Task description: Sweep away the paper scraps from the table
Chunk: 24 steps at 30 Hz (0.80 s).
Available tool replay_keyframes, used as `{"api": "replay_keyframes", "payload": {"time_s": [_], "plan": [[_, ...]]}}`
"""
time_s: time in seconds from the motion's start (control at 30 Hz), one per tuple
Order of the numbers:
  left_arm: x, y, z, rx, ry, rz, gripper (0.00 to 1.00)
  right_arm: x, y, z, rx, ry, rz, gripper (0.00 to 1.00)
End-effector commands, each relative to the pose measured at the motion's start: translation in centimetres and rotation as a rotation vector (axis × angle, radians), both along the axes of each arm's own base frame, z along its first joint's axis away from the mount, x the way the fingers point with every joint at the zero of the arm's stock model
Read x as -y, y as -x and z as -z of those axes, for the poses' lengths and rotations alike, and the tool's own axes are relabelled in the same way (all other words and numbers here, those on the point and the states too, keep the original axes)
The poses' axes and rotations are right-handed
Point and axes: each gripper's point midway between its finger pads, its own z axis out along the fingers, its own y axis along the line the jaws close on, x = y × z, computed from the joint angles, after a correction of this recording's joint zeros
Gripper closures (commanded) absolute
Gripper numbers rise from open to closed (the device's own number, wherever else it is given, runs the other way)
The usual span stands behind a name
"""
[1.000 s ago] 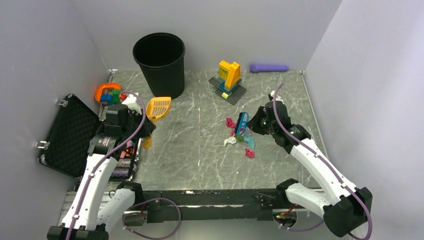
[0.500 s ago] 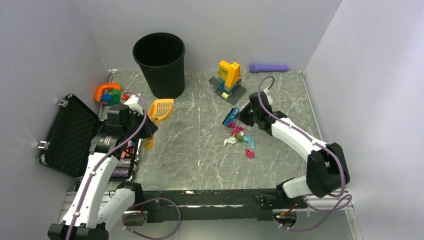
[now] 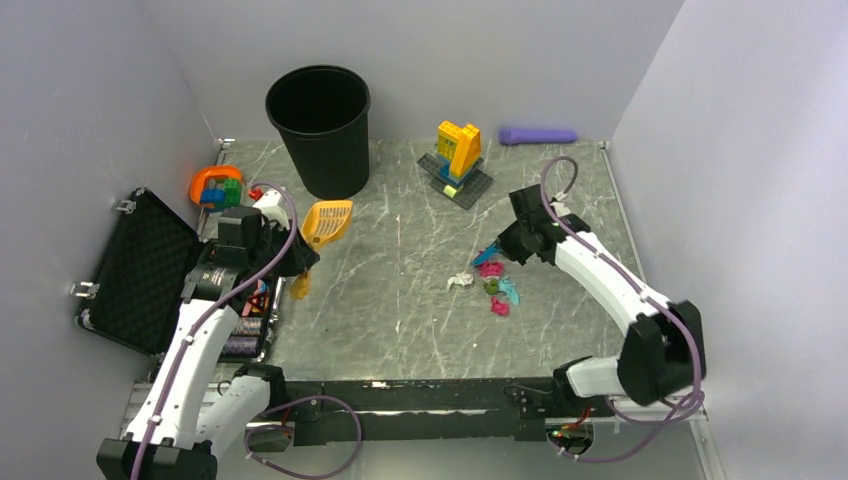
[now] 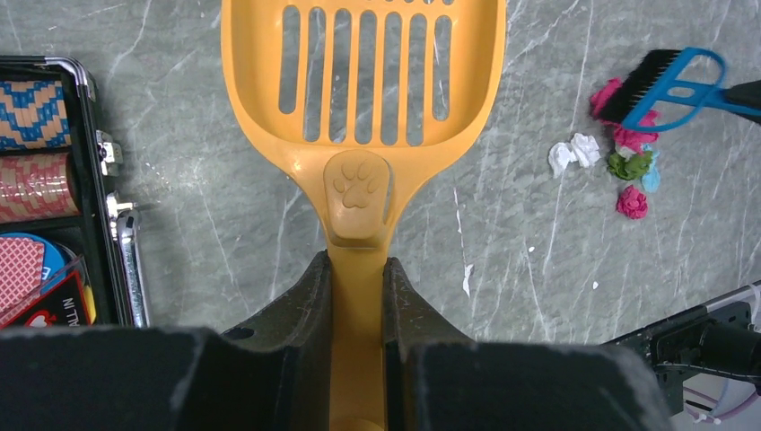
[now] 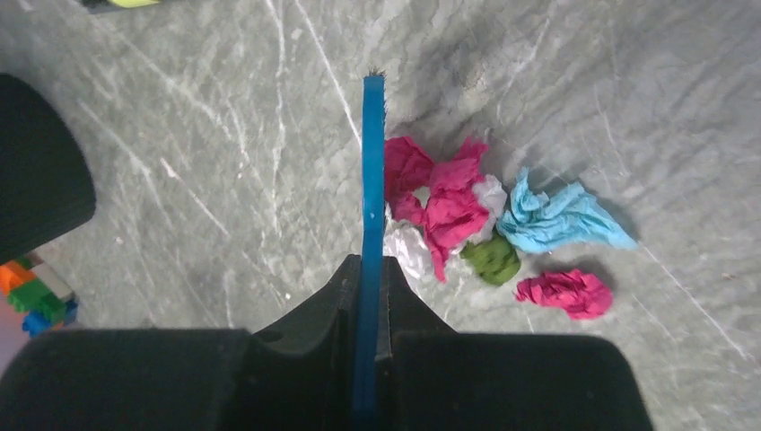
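The paper scraps [image 3: 492, 286] lie in a small cluster right of the table's [image 3: 400, 310] middle: magenta, white, green and teal wads. My right gripper [image 3: 512, 245] is shut on a blue brush [image 3: 487, 255], whose head sits at the cluster's far edge. In the right wrist view the brush [image 5: 371, 180] stands edge-on in my gripper [image 5: 368, 269], with the scraps [image 5: 444, 202] just to its right. My left gripper [image 3: 295, 262] is shut on the handle of an orange slotted scoop [image 3: 327, 222], far left of the scraps. The left wrist view shows the scoop [image 4: 359, 90], my gripper [image 4: 357, 269] and the scraps [image 4: 628, 166].
A black bin [image 3: 318, 125] stands at the back left. A yellow-and-blue brick build [image 3: 457, 155] and a purple cylinder [image 3: 538, 135] sit at the back. An open black case [image 3: 140, 270] lies at the left edge, with an orange toy [image 3: 215, 185] behind it. Pale walls enclose the table.
My right gripper swung the brush to the far side of the scraps and drew it back, pushing a stray magenta wad into the cluster. The scoop shifted slightly.
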Motion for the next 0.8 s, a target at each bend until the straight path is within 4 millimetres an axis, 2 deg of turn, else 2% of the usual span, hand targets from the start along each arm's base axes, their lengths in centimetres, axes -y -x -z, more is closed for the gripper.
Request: {"api": "replay_keyframes", "payload": {"time_s": [0.0, 0.1, 0.23, 0.37, 0.43, 0.53, 0.63, 0.7, 0.77], "plan": [[1.0, -0.6, -0.4, 0.022, 0.021, 0.044, 1.0, 1.6, 0.8, -4.7, 0.148, 0.037, -0.031, 1.0], [2.1, -0.4, 0.1, 0.002, 0.016, 0.092, 1.0, 3.2, 1.4, -7.5, 0.231, 0.096, -0.031, 1.0], [3.8, 0.2, 0.9, -0.039, -0.032, 0.152, 1.0, 6.3, 3.9, -8.4, 0.189, 0.202, 0.039, 1.0], [6.4, 1.3, 1.5, -0.082, -0.076, 0.22, 1.0, 7.8, 7.3, -7.0, 0.016, 0.266, 0.05, 1.0], [7.5, 1.7, 1.3, -0.078, -0.1, 0.245, 1.0, 8.4, 9.6, -6.0, -0.108, 0.296, 0.04, 1.0], [8.4, 1.8, 0.9, -0.071, -0.116, 0.262, 1.0, 8.7, 11.9, -5.1, -0.243, 0.328, -0.008, 1.0], [9.1, 1.7, 0.4, -0.062, -0.119, 0.271, 1.0, 9.1, 13.4, -4.4, -0.323, 0.349, -0.035, 1.0], [9.3, 1.7, 0.4, -0.062, -0.124, 0.273, 1.0, 9.1, 13.8, -3.5, -0.333, 0.343, -0.027, 1.0], [9.6, 1.8, 0.5, -0.065, -0.126, 0.276, 1.0, 8.2, 13.8, -2.1, -0.333, 0.3, -0.04, 1.0]]}}
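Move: The scrap pile lies some 6 cm back and 2 cm to the left of the right hand, about 11 cm below it. The near pink scrap is 12 cm back and straight in line, the light blue one 8 cm back and 2 cm right, the white one 6 cm back and 8 cm left. From the left hand, the pile is about 35 cm right, 1 cm ahead and 19 cm down; the open case is 14 cm left and 4 cm back. Still gripping the blue brush, the right hand lifts it off the far edge of the pile, rising some 8 cm, then sinks about half of that while swinging back and right around to the pile's right side, roughly 12 cm back and 8 cm right in all, its left side tilting down. The left hand keeps hold of the orange scoop and carries it above the table about 9 cm right towards the scraps, with a slight draw back and down and a clockwise turn of under 20 degrees. ##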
